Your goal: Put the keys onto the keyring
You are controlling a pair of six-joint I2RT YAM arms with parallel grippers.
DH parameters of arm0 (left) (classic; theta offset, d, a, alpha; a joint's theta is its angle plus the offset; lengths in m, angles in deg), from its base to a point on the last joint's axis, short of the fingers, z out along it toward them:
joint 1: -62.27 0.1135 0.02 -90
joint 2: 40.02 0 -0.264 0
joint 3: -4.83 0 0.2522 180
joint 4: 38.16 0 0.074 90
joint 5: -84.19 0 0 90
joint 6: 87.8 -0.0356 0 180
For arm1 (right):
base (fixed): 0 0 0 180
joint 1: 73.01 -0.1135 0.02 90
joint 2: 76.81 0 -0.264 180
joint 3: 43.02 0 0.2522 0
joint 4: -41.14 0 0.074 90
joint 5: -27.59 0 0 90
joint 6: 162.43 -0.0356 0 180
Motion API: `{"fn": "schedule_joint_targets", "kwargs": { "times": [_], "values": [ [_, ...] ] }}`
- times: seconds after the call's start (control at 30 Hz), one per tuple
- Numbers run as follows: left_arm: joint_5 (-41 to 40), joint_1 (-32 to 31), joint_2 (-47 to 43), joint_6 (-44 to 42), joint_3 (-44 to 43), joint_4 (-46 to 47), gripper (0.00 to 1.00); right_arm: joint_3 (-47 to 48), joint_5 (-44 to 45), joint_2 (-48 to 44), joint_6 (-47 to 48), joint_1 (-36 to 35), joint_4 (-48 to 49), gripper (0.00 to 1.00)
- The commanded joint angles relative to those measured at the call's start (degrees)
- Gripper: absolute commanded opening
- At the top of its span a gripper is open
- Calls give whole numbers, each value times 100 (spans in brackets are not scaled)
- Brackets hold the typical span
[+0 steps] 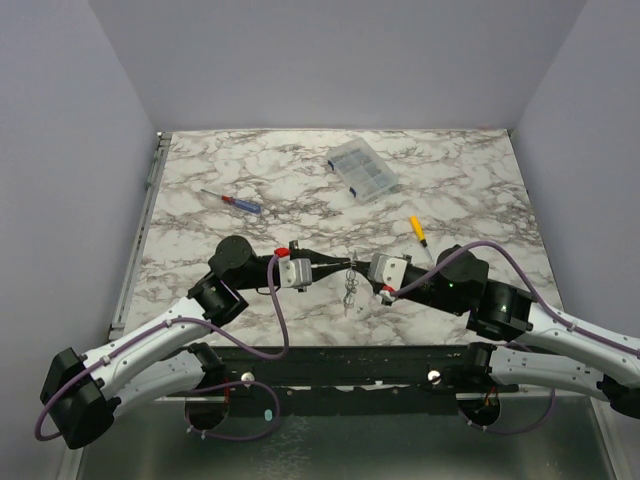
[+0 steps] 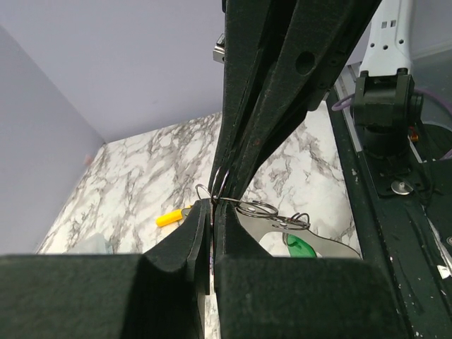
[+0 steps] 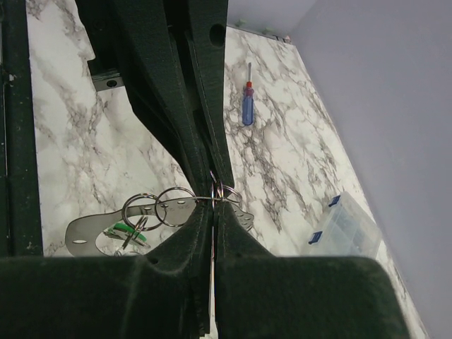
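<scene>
My two grippers meet tip to tip over the middle of the marble table. The left gripper and the right gripper are both shut on the thin wire keyring between them. In the left wrist view my left gripper pinches the ring's wire, with the right arm's fingers coming in from above. In the right wrist view the right gripper clamps the keyring the same way. The silvery keys dangle below the ring with a green tag. One flat key lies beside the rings.
A blue-and-red screwdriver lies at the back left. A yellow-handled screwdriver lies just behind the right gripper. A clear plastic parts box sits at the back centre. Grey walls enclose the table on three sides.
</scene>
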Motion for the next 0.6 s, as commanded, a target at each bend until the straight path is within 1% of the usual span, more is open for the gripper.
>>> {"fn": "schedule_joint_targets", "kwargs": {
  "times": [0.0, 0.03, 0.17, 0.27, 0.33, 0.47, 0.57],
  "values": [
    [-353, -67, -69, -143, -279, -164, 0, 24, -2, 26, -19, -27, 182, 9],
    [-419, -59, -83, -155, -274, -171, 0, 27, 4, 22, -27, -27, 171, 12],
    [-616, -51, -158, -195, -255, -181, 0, 10, 3, -2, -41, -27, 152, 13],
    [-710, -52, -186, -204, -254, -181, 0, 13, 3, 4, -46, -32, 122, 18],
    [-792, -51, -195, -212, -248, -181, 0, 17, 180, 6, -50, -27, 103, 19],
    [-883, -57, -213, -260, -254, -228, 0, 37, 217, -30, -63, -34, 68, 24],
    [-956, -59, -229, -279, -252, -254, 0, 41, 255, -40, -63, -32, 30, 26]
  ]
}}
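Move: The keyring sits in the meeting fingertips of both closed grippers, about 1 cm to the right of the left hand point and about 1 cm to the left of the right one, level with both. From the left hand, the keys hang about 3 cm back, 1 cm right and some 5 cm below. The yellow screwdriver lies on the table about 17 cm ahead, 20 cm right and roughly 17 cm below it. Open the right gripper to about a quarter of its range to let go of its pinch on the keyring, holding that arm almost still. Meanwhile keep the left fingers shut on the ring and ease the left gripper forward about 1.5 cm and slightly left, away from the right fingertips, turning it some 5 degrees counter-clockwise. ##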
